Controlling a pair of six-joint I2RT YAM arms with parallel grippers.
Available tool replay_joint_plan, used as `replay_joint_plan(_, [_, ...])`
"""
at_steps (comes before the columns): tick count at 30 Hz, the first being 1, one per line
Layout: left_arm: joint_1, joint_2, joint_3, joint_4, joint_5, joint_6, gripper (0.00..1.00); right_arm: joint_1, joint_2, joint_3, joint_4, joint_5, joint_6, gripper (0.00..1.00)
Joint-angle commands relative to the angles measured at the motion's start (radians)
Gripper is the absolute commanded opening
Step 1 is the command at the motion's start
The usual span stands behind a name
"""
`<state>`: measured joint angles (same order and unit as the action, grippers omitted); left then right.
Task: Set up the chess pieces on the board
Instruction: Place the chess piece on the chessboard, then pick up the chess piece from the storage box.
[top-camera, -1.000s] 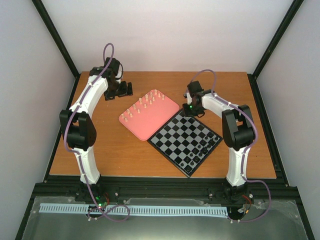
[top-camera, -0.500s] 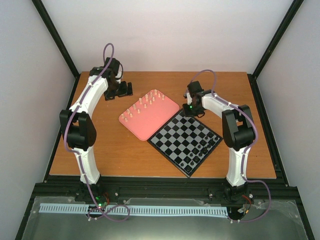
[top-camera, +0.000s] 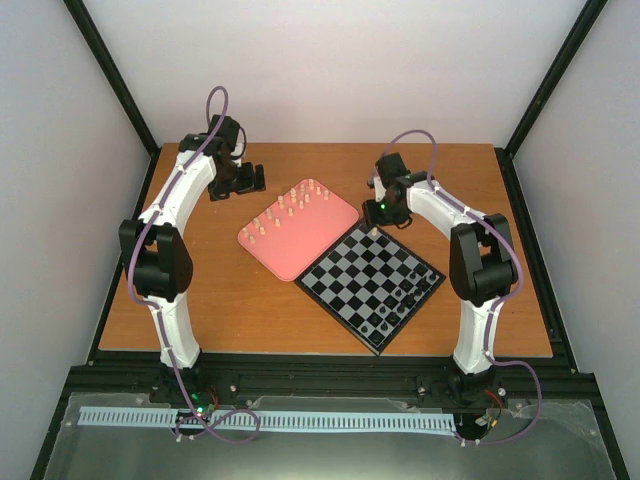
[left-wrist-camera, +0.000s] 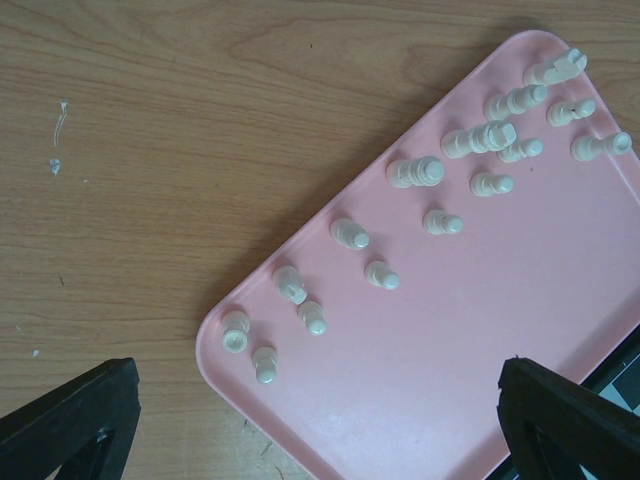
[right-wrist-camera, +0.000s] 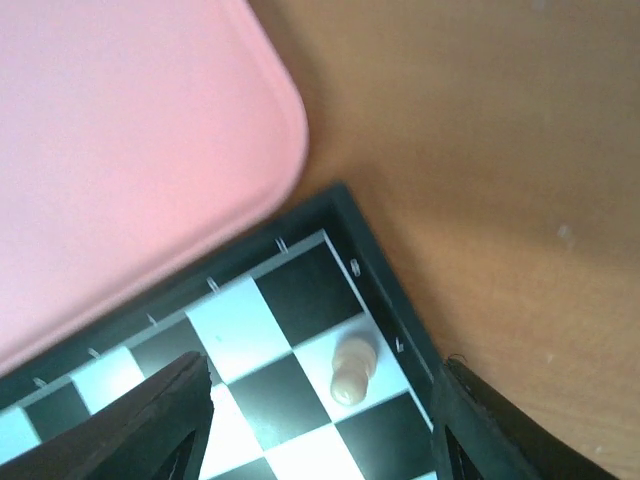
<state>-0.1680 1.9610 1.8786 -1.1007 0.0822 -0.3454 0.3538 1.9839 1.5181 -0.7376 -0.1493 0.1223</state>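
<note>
The board (top-camera: 372, 282) lies at an angle right of centre, black and light grey checks. One cream chess piece (right-wrist-camera: 352, 368) stands free on a light square by the board's far corner (top-camera: 375, 232). My right gripper (right-wrist-camera: 325, 430) hangs just above it, open, a finger on either side and not touching it. Several more cream chess pieces (left-wrist-camera: 437, 222) stand on the pink tray (left-wrist-camera: 480, 330). My left gripper (left-wrist-camera: 320, 440) is wide open above bare table off the tray's far left side, holding nothing; in the top view the left gripper (top-camera: 245, 180) sits left of the tray (top-camera: 298, 228).
Small black pieces (top-camera: 400, 300) stand along the board's near right side. The tray's edge butts against the board's left side (right-wrist-camera: 200, 270). Bare wooden table (left-wrist-camera: 150, 150) surrounds both. Black frame posts rise at the table's back corners.
My right gripper has gone from shut to open and risen slightly, leaving the cream piece standing on the board's far corner. The left arm has not moved.
</note>
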Motion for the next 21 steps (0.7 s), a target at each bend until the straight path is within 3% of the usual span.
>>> replay_joint_plan(1, [0.007, 0.009, 0.028, -0.006, 0.004, -0.013, 1.0, 0.005, -0.006, 0.161, -0.027, -0.015, 0.003, 0.61])
replay_joint_plan(7, [0.006, 0.013, 0.037, -0.007, 0.013, -0.016, 1.0, 0.014, 0.198, 0.454, -0.019, -0.095, 0.011, 0.62])
replay_joint_plan(13, [0.007, 0.004, 0.033, -0.005, 0.01, -0.018, 1.0, 0.073, 0.489, 0.88, -0.098, -0.141, -0.023, 0.61])
replay_joint_plan(21, [0.005, -0.012, 0.018, -0.002, -0.002, -0.022, 1.0, 0.106, 0.583, 0.932, -0.051, -0.089, -0.008, 0.55])
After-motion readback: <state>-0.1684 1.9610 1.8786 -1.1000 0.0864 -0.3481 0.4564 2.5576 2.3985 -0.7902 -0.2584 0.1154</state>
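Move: The pawn on the pink tray that the right hand seems to head for lies about 10 cm ahead, 17 cm left and 4 cm below it. The rook stands 5 cm right of that pawn and 1 cm farther out, the tall king 3 cm left and 1 cm out. The pawn just placed stands directly beneath the right hand. From the idle left hand the tray pawn is roughly 5 cm ahead, 15 cm right and 13 cm below. Empty and part-open, the right hand arcs about 9 cm up, forward-left, then 8 cm down over the tray's pawns. ##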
